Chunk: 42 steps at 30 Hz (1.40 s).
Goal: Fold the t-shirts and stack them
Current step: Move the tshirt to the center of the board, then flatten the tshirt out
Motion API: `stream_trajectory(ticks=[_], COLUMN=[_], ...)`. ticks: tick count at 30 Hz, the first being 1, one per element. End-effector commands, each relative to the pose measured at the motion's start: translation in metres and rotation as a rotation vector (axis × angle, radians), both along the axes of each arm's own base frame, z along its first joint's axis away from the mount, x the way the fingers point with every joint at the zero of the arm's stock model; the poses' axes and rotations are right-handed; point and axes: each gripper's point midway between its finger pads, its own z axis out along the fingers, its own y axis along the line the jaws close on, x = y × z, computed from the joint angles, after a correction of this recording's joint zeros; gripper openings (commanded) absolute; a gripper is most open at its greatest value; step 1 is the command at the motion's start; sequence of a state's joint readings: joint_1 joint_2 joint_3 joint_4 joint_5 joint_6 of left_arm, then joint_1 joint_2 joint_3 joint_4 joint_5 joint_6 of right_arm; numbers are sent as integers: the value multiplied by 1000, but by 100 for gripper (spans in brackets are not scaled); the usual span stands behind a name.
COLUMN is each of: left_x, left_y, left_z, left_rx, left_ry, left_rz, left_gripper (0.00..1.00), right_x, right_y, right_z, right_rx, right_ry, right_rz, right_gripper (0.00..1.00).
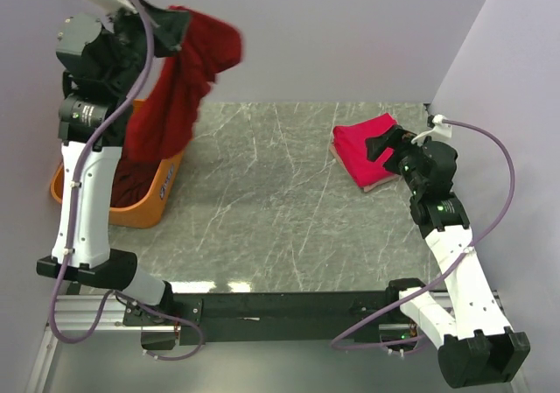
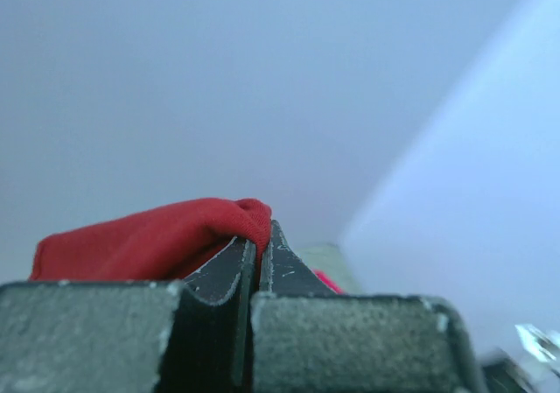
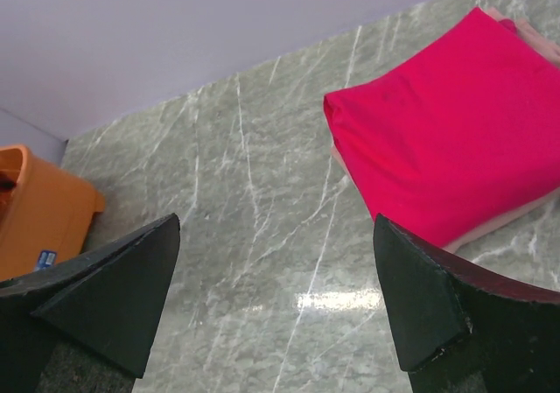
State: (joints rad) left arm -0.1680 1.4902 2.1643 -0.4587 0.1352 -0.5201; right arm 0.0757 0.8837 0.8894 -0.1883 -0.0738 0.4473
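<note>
A dark maroon t-shirt (image 1: 179,95) hangs from my left gripper (image 1: 178,24), which is raised high at the back left. The shirt's lower end hangs above the orange tub (image 1: 140,209). In the left wrist view the gripper (image 2: 260,238) is shut on a fold of the red cloth (image 2: 149,240). A folded crimson-pink t-shirt (image 1: 360,150) lies on the table at the right, shown too in the right wrist view (image 3: 446,139). My right gripper (image 1: 385,145) hovers at that shirt's near right edge. Its jaws (image 3: 276,227) are wide open with nothing between them.
More dark red cloth lies inside the orange tub (image 3: 39,209) at the table's left edge. A pale layer (image 3: 525,214) shows under the folded shirt. The marble tabletop (image 1: 262,192) stretches between tub and folded shirt, with walls close behind and to the right.
</note>
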Motion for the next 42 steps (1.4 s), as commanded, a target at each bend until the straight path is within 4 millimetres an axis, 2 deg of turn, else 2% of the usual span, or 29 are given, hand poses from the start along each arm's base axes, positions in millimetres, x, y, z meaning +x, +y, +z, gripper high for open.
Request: stream_trajectory(ticks=[1,5,7,9,10,11,12,14,15,16,17,18,19,20,21,22,24,26,27,30,31,33,34,35,37,38,40,41,42], left_x=[-55,-78,-78,-71,-57,-48,-28,-7,9,27,40,55,65,72,77,81,79,75,67,55,47,35,30,25,15,13,12,13,18], left_y=[-64,-105,-118,-119,-122,-122,-119,-116,-111,-106,-100,-88,-71,-59,-48,-26,-12,-3,-5,-22,-27,-31,-37,-41,-56,-61,-78,-83,-89], left_z=[61,70,62,57,37,27,3,-26,-50,-89,-115,-163,-188,-215,-236,-272,-310,-330,-350,-368,-384,-406,-412,-418,-430,-435,-438,-445,-443], left_rx=[45,35,32,21,23,20,7,12,13,30,37,41,40,43,16,15,-4,-6,-2,-16,-10,-2,9,21,43,55,72,81,90], left_ry=[-257,-318,-307,-297,-247,-221,-160,-85,-10,81,147,265,320,384,444,534,634,674,712,733,768,827,842,853,874,878,865,883,872], left_rz=[-296,-440,-483,-476,-458,-439,-377,-316,-256,-208,-160,-77,-7,41,85,141,164,194,183,79,57,46,30,15,-29,-49,-103,-117,-125], left_gripper=[1,1,1,1,1,1,1,5,9,19,26,38,72,85,94,99,99,99,99,99,100,99,99,99,99,99,99,99,99], right_x=[-2,-8,-10,-16,-18,-21,-24,-29,-30,-30,-31,-30,-30,-27,-26,-25,-20,-14,-13,-3,-3,4,5,9,14,17,24,25,26], right_y=[2,-3,-8,-15,-19,-23,-30,-35,-34,-34,-32,-30,-29,-26,-25,-23,-15,-4,6,18,29,39,53,62,78,88,101,107,111], right_z=[17,22,19,18,18,20,17,20,19,17,15,13,12,8,7,6,-1,-8,-10,-23,-22,-36,-34,-45,-51,-64,-79,-85,-90], right_rx=[-8,-12,-12,-18,-19,-22,-28,-23,-22,-23,-24,-26,-25,-26,-27,-28,-20,-6,4,-14,-30,-52,-64,-70,-69,-73,-74,-76,-73], right_ry=[-79,-92,-83,-77,-74,-78,-63,-69,-66,-63,-59,-53,-48,-33,-25,-21,5,29,31,78,81,134,135,169,186,224,281,304,324], right_rz=[20,-5,-33,-71,-93,-116,-155,-179,-180,-173,-164,-153,-145,-130,-125,-115,-75,-13,33,71,103,113,148,170,210,233,256,270,277], right_gripper=[96,96,96,96,96,96,96,96,97,97,97,97,97,97,97,97,97,97,97,97,97,97,97,97,97,97,96,96,95])
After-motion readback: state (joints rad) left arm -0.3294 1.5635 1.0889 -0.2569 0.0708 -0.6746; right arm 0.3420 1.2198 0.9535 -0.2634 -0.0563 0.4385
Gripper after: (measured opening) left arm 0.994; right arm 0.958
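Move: The left gripper holds the dark red t-shirt high up; the board's center lies about 58 cm below it, 17 cm to its right and 8 cm back. The folded pile is some 45 cm to that gripper's right and 4 cm ahead, the orange basket 28 cm to its left and 2 cm back, both far below. From the right gripper, the board's center is about 23 cm left, 2 cm back and 29 cm down; the pile is 10 cm ahead, 5 cm right. Swing the left gripper right and a little back with the t-shirt, turning clockwise, then throw it forward and down some 46 cm, opening wide on the way to let the shirt go, tipping the fingers down about 55 degrees and swinging back left, then draw it back and right. Ease the open right gripper slightly back, then left and down, about 12 cm each, towards the board's center. ##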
